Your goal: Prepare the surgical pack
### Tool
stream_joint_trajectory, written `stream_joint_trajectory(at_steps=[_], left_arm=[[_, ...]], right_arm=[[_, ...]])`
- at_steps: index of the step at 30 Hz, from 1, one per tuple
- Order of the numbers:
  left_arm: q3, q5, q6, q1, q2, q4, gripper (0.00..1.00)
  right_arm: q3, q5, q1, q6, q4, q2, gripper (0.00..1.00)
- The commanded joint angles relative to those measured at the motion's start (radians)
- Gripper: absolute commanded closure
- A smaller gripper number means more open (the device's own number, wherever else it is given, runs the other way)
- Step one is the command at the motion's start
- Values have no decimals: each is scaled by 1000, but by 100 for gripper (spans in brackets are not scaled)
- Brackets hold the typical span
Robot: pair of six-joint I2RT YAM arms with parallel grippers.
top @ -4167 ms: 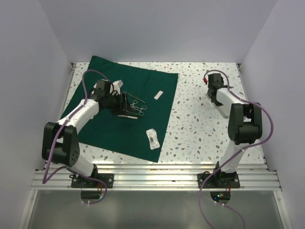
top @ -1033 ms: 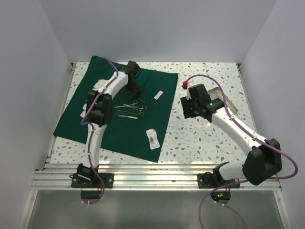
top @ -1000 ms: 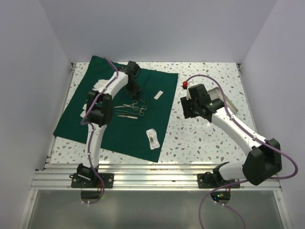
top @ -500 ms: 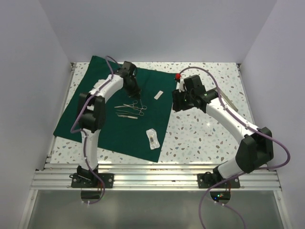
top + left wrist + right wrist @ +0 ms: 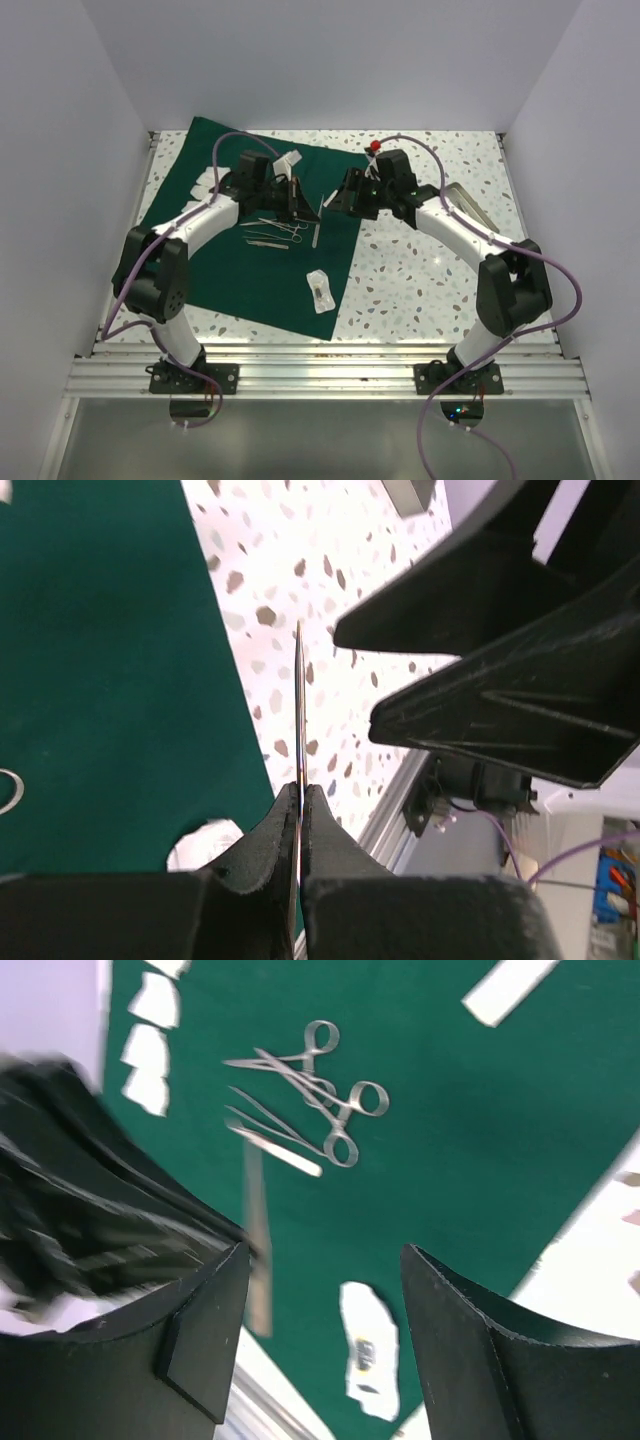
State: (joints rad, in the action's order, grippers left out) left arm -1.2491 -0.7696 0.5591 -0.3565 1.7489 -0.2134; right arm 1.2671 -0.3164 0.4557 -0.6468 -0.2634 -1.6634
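The surgical pack is a dark green drape point(image 5: 230, 270) spread on the left half of the speckled table, and it also fills much of both wrist views point(image 5: 100, 680) point(image 5: 480, 1140). My left gripper point(image 5: 298, 200) point(image 5: 300, 792) hovers over the drape's right part, shut on a thin white strip point(image 5: 318, 226) point(image 5: 299, 700) that sticks out past its tips. My right gripper point(image 5: 346, 195) point(image 5: 325, 1340) faces it from the right, jaws wide open and holding nothing. The strip point(image 5: 258, 1260) hangs blurred just beside the right gripper's left finger. Steel forceps and scissors point(image 5: 280, 228) point(image 5: 320, 1090) lie on the drape.
A white packet point(image 5: 319, 290) point(image 5: 365, 1350) lies near the drape's front right edge. Small white pads point(image 5: 205, 182) sit at the drape's back left. A shallow metal tray point(image 5: 470, 208) rests on the table to the right. White walls close in three sides.
The left gripper shut on the strip, lifted it off the drape and swung right. The right gripper moved left across the table to face it and opened wider.
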Motion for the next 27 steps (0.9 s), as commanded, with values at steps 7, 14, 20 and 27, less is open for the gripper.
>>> stream_joint_trajectory(at_steps=[7,14,20,27], left_arm=[[19,-157,44,-19,-17,152,100],[22,-171,47,-29,-6,166,100],[4,-139,45,-30,7,155,85],[-14,-43,-44,42,4,55,48]], right_arm=[[-58,-46,12,-148,174,21,40],[-58,-65,35,-159,194,-6,50],[-60,-95,40,-154,182,-15,100],[76,176,28,169,-109,-24,100]])
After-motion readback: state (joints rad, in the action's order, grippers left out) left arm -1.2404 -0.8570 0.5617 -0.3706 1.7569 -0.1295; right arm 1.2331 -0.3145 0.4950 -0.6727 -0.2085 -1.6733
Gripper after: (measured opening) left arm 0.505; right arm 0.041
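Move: The thin instrument is upheld in the left hand's shut fingers, its middle about at the hand point. The right hand's open fingers wait some 5 cm to the left hand's right and 1 cm farther out, at its height. So the instrument lies about 5 cm left of the right hand and 1 cm back. On the cloth some 14 cm below the left hand lie the scissors, 8 cm ahead and 10 cm left; the white strip, 15 cm ahead and 4 cm right; and the syringe packet, 12 cm straight back. The thin instrument changes hands in the air. The left hand keeps its pinch while easing about 2 cm right and 2 cm back, slightly up, as the right hand slides some 3 cm left to meet it and shuts its fingers on the instrument; the left fingers then open to about half. Last, the right hand draws back to its right and down, by roughly 2 cm each way. ##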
